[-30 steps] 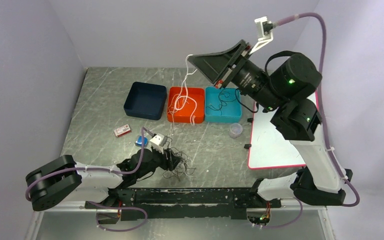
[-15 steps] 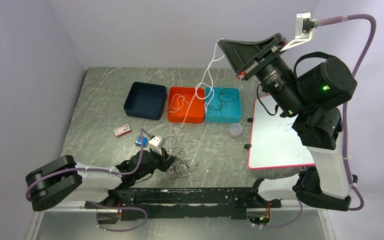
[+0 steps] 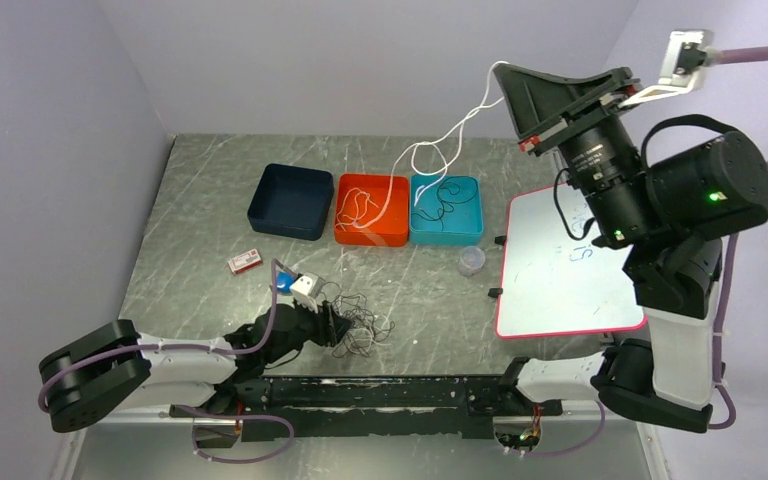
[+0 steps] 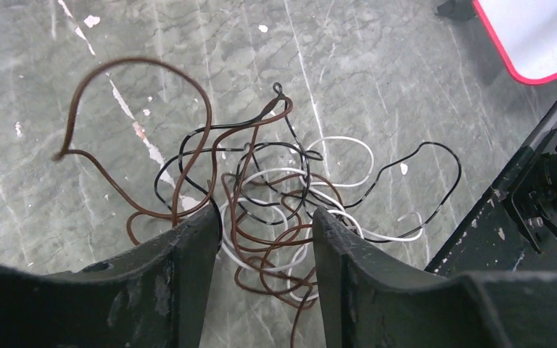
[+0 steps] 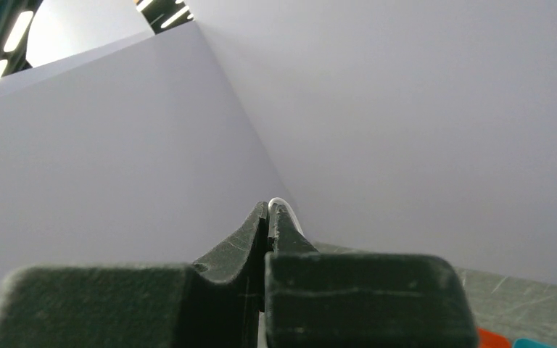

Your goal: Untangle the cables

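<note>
A tangle of thin brown, black and white cables (image 3: 358, 322) lies on the table near the front edge; in the left wrist view the tangle (image 4: 268, 210) sits between and just beyond my fingers. My left gripper (image 3: 335, 325) is low over it, open, its jaws either side of the loops (image 4: 265, 239). My right gripper (image 3: 508, 72) is raised high at the back right, shut on a white cable (image 3: 438, 140) that hangs free above the bins; a bend of it shows between the tips (image 5: 277, 204). A black cable (image 3: 442, 200) lies in the teal bin (image 3: 446, 209).
A dark blue bin (image 3: 291, 200) stands left of the orange one. A red-edged whiteboard (image 3: 560, 265) lies at the right, a clear cup (image 3: 471, 261) beside it. A small red-white box (image 3: 245, 262) and a blue item (image 3: 282, 283) lie at the left.
My right gripper has swung up and to the right with the white cable, pulling it out of the tangle. My left gripper has stayed over the tangle, shifted slightly.
</note>
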Action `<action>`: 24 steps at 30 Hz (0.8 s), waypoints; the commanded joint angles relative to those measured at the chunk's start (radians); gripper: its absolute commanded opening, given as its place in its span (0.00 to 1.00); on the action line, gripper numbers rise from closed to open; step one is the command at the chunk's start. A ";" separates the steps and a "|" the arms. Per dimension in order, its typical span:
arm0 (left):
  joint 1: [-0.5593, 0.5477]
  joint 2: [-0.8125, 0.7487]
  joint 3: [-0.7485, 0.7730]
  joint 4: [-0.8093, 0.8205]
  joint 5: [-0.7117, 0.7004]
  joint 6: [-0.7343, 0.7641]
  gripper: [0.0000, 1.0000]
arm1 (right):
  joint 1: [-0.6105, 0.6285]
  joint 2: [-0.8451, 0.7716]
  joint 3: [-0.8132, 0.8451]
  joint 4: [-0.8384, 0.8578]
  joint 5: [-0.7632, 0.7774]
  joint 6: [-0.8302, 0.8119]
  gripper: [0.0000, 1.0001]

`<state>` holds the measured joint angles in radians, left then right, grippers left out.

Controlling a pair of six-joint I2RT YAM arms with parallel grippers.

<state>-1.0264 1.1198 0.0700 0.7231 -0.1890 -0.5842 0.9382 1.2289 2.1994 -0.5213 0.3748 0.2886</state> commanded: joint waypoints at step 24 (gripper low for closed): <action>0.005 -0.290 0.096 -0.402 -0.095 -0.057 0.84 | 0.005 0.026 -0.143 0.033 0.189 -0.240 0.00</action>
<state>-1.0264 0.9092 0.1070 0.4728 -0.2337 -0.6151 0.9382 1.2266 2.0720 -0.5026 0.5190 0.1234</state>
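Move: High over the table, the right hand holds the white cable; the orange box lies about 27 cm ahead, 16 cm left and some 64 cm below. At that depth the teal box is also 27 cm ahead but 2 cm right, the clear cup 13 cm ahead and 6 cm right. From the left hand, the cable tangle's middle is about 1 cm ahead, 4 cm right, 4 cm below; the orange box 30 cm ahead, 4 cm right. Swinging the pinched white cable some 3 cm right and slightly up, the right hand then reverses, coming back left while reaching forward and sinking about 5 cm towards the orange box, rolling right side down and turning clockwise. The left fingers open wider at the tangle, and that hand finally lifts about 2 cm off it. ##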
